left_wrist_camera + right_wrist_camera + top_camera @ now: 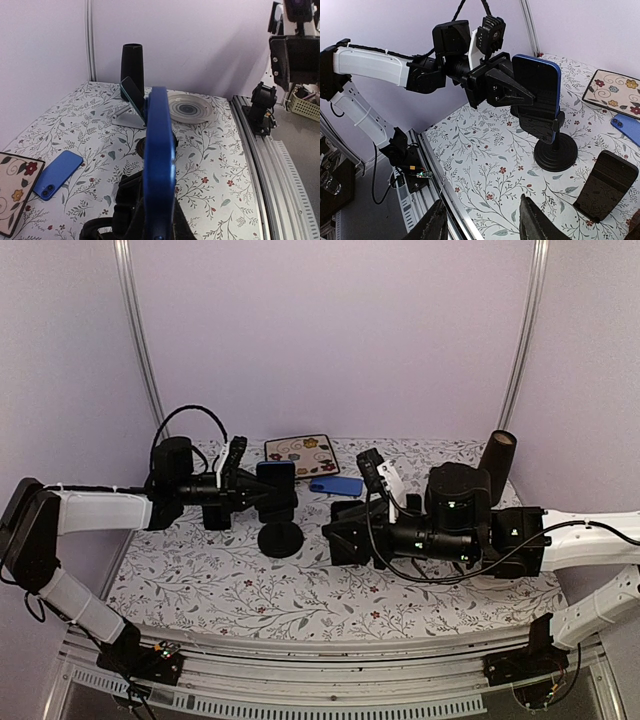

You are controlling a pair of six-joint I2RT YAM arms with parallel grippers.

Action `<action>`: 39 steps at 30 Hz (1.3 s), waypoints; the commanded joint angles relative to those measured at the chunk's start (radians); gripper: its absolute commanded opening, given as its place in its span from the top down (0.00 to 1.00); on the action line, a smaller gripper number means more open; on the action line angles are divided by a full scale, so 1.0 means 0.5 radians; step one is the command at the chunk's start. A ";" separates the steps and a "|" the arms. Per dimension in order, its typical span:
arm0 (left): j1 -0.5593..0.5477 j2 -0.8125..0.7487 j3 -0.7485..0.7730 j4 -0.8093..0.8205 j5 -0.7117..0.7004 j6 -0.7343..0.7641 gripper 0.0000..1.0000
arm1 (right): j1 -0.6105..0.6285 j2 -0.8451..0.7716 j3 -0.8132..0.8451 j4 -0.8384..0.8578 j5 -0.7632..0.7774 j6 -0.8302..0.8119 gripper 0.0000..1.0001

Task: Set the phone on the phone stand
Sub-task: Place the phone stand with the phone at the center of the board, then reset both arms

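Observation:
A blue phone stands upright with my left gripper shut on its edges. Its lower part rests in the cradle of the black phone stand, which has a round base. From above, the phone hangs over that base. In the left wrist view the phone shows edge-on and hides the fingers. My right gripper hovers open over the cloth to the right of the stand, with nothing between its fingers; from above it sits close beside the base.
A second blue phone lies flat next to a floral pad at the back. A black wedge-shaped holder stands near my right gripper. A silver stand with a teal phone, a plate and a black cylinder are on the right side.

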 commanded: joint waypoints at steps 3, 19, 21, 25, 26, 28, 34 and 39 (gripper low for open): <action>0.016 0.009 0.081 -0.030 0.094 -0.026 0.90 | -0.014 0.033 0.021 0.025 -0.020 0.012 0.50; 0.013 -0.112 0.013 0.107 -0.100 -0.154 0.18 | -0.015 0.045 0.007 0.050 -0.030 0.029 0.48; 0.012 -0.133 -0.001 0.133 -0.132 -0.176 0.14 | -0.014 0.042 0.000 0.054 -0.027 0.028 0.40; 0.011 -0.199 -0.048 0.189 -0.225 -0.242 0.03 | -0.015 0.038 -0.014 0.056 -0.009 0.035 0.19; 0.006 -0.226 -0.078 0.222 -0.256 -0.275 0.03 | -0.013 0.031 -0.018 0.056 0.004 0.035 0.14; 0.004 -0.291 -0.143 0.287 -0.349 -0.326 0.03 | -0.018 0.014 -0.035 0.059 0.030 0.038 0.09; -0.016 -0.535 -0.294 0.292 -0.637 -0.404 0.03 | -0.066 -0.058 -0.103 0.063 0.103 0.050 0.01; -0.039 -0.753 -0.429 0.239 -0.843 -0.489 0.03 | -0.178 -0.124 -0.199 0.045 0.145 0.088 0.00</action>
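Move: The left fingers still hold the left edge of the blue-edged phone in the stand: the phone's middle is about 3 cm right at the same depth and height, the phone stand roughly 3 cm right and 7 cm below. The flat blue phone lies some 16 cm ahead, 17 cm right and 15 cm down. From the right hand, the held phone is about 16 cm ahead, 12 cm left and 5 cm lower. The left gripper opens, releasing the phone, then retreats about 5 cm up and 4 cm left; right gripper opens fully. ##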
